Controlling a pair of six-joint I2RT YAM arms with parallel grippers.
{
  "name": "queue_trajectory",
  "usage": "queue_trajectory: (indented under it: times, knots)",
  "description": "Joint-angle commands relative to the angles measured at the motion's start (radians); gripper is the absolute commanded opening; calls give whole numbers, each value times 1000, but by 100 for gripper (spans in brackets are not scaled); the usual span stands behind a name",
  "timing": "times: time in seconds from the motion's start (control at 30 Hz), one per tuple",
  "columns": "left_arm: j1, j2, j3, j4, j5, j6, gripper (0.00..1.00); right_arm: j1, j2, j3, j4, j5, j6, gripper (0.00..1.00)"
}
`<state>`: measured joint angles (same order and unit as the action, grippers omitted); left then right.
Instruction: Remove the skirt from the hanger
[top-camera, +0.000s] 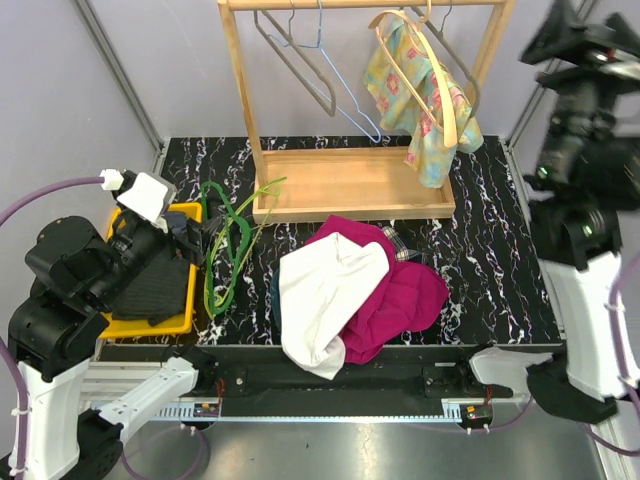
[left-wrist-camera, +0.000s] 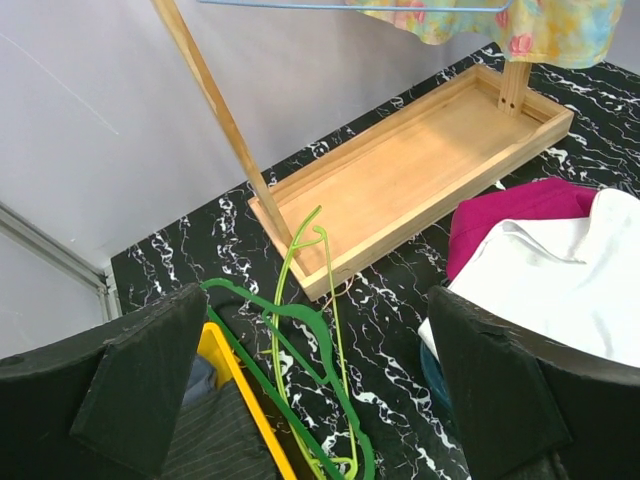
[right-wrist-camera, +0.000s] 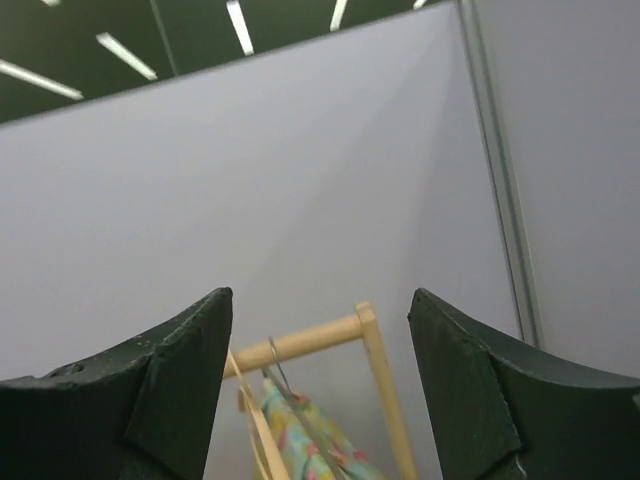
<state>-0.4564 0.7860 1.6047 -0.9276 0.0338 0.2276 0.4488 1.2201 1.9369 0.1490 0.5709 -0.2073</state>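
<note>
The skirt (top-camera: 425, 110), yellow-green with pink flowers, hangs bunched on a pale wooden hanger (top-camera: 443, 85) at the right end of the wooden rack's rail (top-camera: 360, 3). Its hem shows at the top of the left wrist view (left-wrist-camera: 545, 28). My right gripper (top-camera: 550, 35) is raised high at the far right, apart from the skirt. It is open, and the right wrist view looks up past its fingers (right-wrist-camera: 320, 295) at the skirt (right-wrist-camera: 300, 440) and hanger (right-wrist-camera: 245, 420). My left gripper (left-wrist-camera: 318, 300) stands open and empty, well above the table at the left (top-camera: 195, 235) over the green hangers.
A grey wire hanger (top-camera: 300, 65) and a blue one (top-camera: 345, 90) hang on the rail. The rack's base tray (top-camera: 350, 185) sits mid-table. A white garment (top-camera: 325, 290) lies on a magenta one (top-camera: 405, 295) in front. Green hangers (top-camera: 230, 250) lie beside a yellow bin (top-camera: 175, 325) holding dark striped cloth (left-wrist-camera: 215, 440).
</note>
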Motion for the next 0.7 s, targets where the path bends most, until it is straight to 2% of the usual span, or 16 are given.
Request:
queue_trajectory:
  times: [0.0, 0.1, 0.27, 0.43, 0.67]
  knots:
    - [5, -16, -8, 41, 35, -16, 99, -227, 199, 77, -384, -244, 288, 77]
    - [5, -27, -18, 38, 38, -7, 99, -335, 281, 171, -469, -400, 428, 75]
    - [5, -53, -49, 38, 38, 18, 99, -357, 378, 316, -514, -477, 442, 75]
    - [5, -64, -80, 55, 37, 19, 99, -363, 519, 525, -684, -569, 442, 74]
    - [5, -68, -97, 70, 38, 13, 99, -383, 558, 537, -701, -680, 468, 72]
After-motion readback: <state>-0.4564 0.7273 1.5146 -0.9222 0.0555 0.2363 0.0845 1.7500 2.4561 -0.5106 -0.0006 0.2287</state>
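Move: The skirt hangs from the rail about 30 cm ahead of my right hand, some 9 cm to its left and 32 cm lower. The rail's right end is about 30 cm ahead of that hand, 3 cm to its right and 20 cm lower; the empty blue hanger is about level with the skirt, some 17 cm farther left. From my left hand the skirt is roughly 36 cm ahead, 40 cm right and 8 cm lower. I swing my empty right hand fast forward and down towards the rack, about 20 cm out and 18 cm down, then ease it up again by some 5 cm and slightly back and left. The wrist tips from pointing steeply up to nearly level, around 30 degrees, and turns left to face the rail and hangers, fingers still open, touching nothing. My open left hand sinks about 2 cm. ##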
